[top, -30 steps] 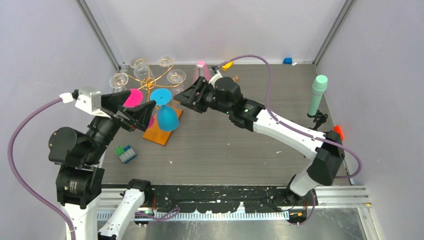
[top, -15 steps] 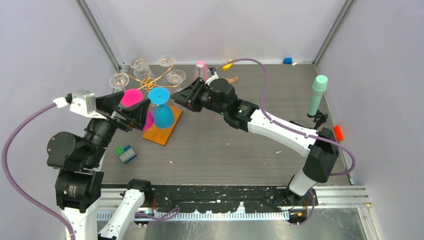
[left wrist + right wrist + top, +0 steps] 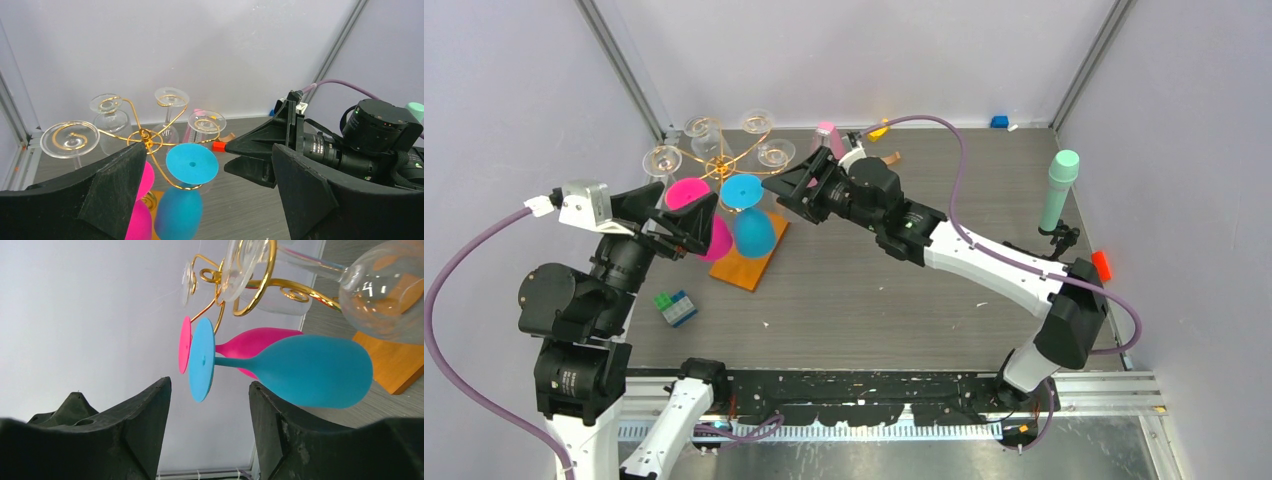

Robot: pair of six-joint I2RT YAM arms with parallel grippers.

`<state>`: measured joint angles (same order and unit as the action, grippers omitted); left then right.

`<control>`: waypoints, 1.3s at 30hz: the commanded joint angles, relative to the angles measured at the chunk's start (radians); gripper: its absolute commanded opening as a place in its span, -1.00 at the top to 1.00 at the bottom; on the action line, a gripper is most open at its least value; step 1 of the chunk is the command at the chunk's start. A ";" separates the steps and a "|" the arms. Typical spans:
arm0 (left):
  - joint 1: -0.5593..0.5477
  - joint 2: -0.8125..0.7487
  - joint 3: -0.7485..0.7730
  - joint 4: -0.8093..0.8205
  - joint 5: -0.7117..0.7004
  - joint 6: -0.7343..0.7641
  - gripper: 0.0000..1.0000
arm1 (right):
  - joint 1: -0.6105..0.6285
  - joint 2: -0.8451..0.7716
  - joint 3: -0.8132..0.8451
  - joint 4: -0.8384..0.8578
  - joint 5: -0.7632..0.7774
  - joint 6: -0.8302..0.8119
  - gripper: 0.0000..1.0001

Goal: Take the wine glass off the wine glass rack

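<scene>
The gold wire wine glass rack (image 3: 722,165) stands on its orange base (image 3: 746,264) at the back left. A blue wine glass (image 3: 751,230) hangs upside down from it, foot up, beside a pink one (image 3: 717,240). Clear glasses (image 3: 776,152) hang from the other arms. My right gripper (image 3: 776,190) is open just right of the blue foot. In the right wrist view the blue glass (image 3: 310,370) lies ahead of the right gripper (image 3: 210,385), untouched. My left gripper (image 3: 698,226) is open by the pink glass; its view shows the blue glass (image 3: 192,163) ahead between the spread fingers (image 3: 120,185).
A pink metronome (image 3: 827,138) stands behind the right gripper. Lego blocks (image 3: 674,307) lie near the left arm. A green cylinder (image 3: 1058,190) and a red piece (image 3: 1102,263) sit at the right edge. Small blue (image 3: 999,122) and yellow (image 3: 879,130) pieces lie at the back.
The right gripper has shifted left toward the blue glass's foot and its jaws have widened. The blue glass has swung slightly. The left gripper has drawn back a little to the left.
</scene>
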<state>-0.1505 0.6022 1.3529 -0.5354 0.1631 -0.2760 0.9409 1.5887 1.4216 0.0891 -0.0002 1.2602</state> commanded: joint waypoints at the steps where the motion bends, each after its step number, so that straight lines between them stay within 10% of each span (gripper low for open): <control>1: -0.003 -0.008 -0.001 0.017 -0.021 0.020 -0.99 | 0.007 0.037 0.067 0.055 -0.061 0.005 -0.28; 26: -0.003 -0.015 -0.002 0.011 -0.030 0.023 -0.99 | 0.010 0.118 0.161 -0.014 -0.073 -0.010 0.17; 34: -0.003 -0.019 0.005 0.000 -0.033 0.025 -0.99 | 0.010 0.117 0.162 -0.010 -0.075 0.006 0.92; 39: -0.003 -0.021 0.008 -0.003 -0.037 0.027 -0.99 | 0.012 0.088 0.156 -0.031 -0.053 -0.008 0.99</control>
<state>-0.1505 0.5938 1.3514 -0.5438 0.1387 -0.2569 0.9436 1.7153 1.5505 0.0746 -0.0765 1.2728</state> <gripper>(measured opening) 0.994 0.037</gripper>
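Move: The right hand is going for the foot of the blue wine glass hanging upside down on the rack; the foot's middle lies about 6 cm to its left, 2 cm ahead and level with it. The pink glass's foot is some 9 cm left of the blue one, the nearest clear glass's foot about 7 cm ahead and 6 cm right of it. From the left hand the blue foot lies about 10 cm ahead, 1 cm right and 13 cm lower. Leftward by about 3 cm, the right hand edges in towards the blue wine glass's foot, dipping and rising a centimetre or so on the way and turning slightly counter-clockwise. Its half-open fingers narrow gradually, then shut quickly near the end, pinching the foot's near rim with the tips, one above and one below. ##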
